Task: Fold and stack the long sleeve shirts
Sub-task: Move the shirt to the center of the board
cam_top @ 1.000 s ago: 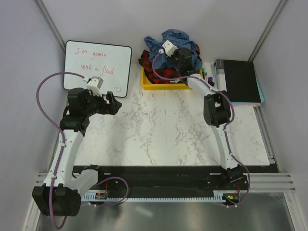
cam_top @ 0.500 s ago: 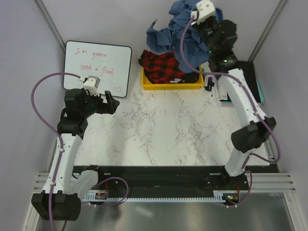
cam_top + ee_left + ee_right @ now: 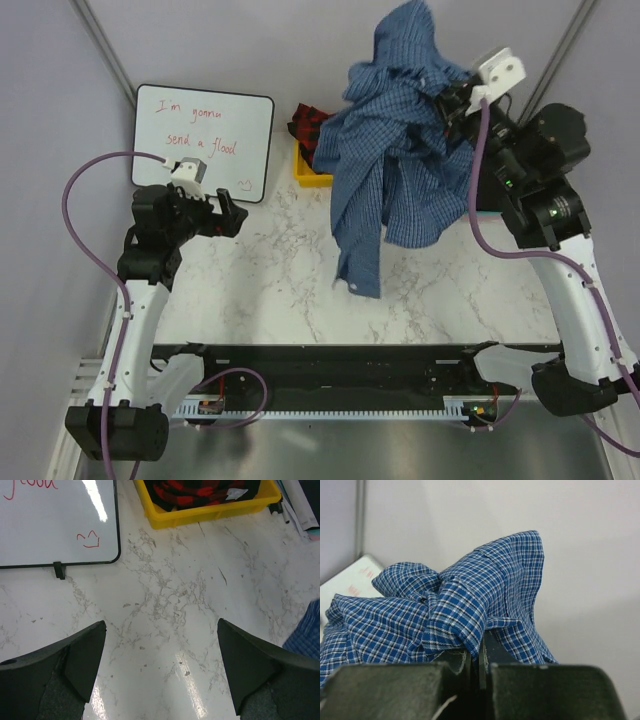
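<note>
The blue checked shirt (image 3: 395, 170) hangs in the air over the back right of the marble table, its lowest sleeve end reaching down toward the tabletop. My right gripper (image 3: 447, 92) is raised high and shut on a bunched fold of it (image 3: 462, 615). The red-and-black plaid shirt (image 3: 312, 124) lies in the yellow bin (image 3: 312, 177), mostly hidden behind the blue one; the left wrist view shows it (image 3: 200, 490) in that bin (image 3: 210, 512). My left gripper (image 3: 232, 213) hovers open over the left of the table with nothing between its fingers (image 3: 85, 655).
A whiteboard (image 3: 203, 140) with red writing lies at the back left. A dark book or folder sits at the back right, largely hidden by my right arm (image 3: 550, 200). Grey walls close in the cell.
My right arm has lifted the blue shirt out of the bin and swung it up and toward the front right; the cloth now hangs unfurled. The left arm has stayed put.
</note>
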You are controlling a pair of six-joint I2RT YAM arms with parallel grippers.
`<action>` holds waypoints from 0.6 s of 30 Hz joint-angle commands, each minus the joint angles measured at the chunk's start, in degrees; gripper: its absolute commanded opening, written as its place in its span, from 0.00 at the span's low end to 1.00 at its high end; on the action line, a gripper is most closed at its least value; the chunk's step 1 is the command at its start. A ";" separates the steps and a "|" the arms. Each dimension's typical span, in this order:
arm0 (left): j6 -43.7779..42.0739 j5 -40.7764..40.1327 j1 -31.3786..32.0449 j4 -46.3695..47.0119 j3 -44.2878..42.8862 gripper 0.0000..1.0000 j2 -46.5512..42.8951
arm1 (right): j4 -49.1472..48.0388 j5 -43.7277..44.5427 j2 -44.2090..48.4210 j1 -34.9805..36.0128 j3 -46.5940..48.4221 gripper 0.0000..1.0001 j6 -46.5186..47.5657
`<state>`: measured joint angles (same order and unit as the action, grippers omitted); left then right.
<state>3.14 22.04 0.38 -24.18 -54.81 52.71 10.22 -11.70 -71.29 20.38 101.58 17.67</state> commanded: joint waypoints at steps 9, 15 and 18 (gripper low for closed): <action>-9.00 15.46 -0.12 -3.49 -1.88 1.00 -0.06 | 21.67 -8.72 4.14 7.39 -29.94 0.98 1.23; -27.87 33.32 3.21 -10.26 3.37 0.99 -1.03 | 28.34 -13.77 3.88 -8.14 -32.23 0.98 -6.05; -35.53 29.48 15.48 -12.46 5.23 0.98 1.25 | 33.44 -15.80 0.81 -15.18 -33.11 0.98 -7.38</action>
<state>-15.55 46.74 4.89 -31.18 -52.38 52.34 36.64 -23.33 -69.41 12.29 69.32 14.50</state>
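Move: The right hand still holds the blue checked shirt high up, its cloth trailing left and back. The bare mid-board spot for it lies some 10 cm back, 10 cm left and roughly 50 cm below. The yellow tray stands about 28 cm ahead and 8 cm left, the black binder some 24 cm ahead and 33 cm right, both about as far down. From the left hand the spot is about 32 cm right, 7 cm back, 20 cm down. Right hand plunges some 34 cm towards the board, tipping down, opens and releases the shirt; left swings right, back. ##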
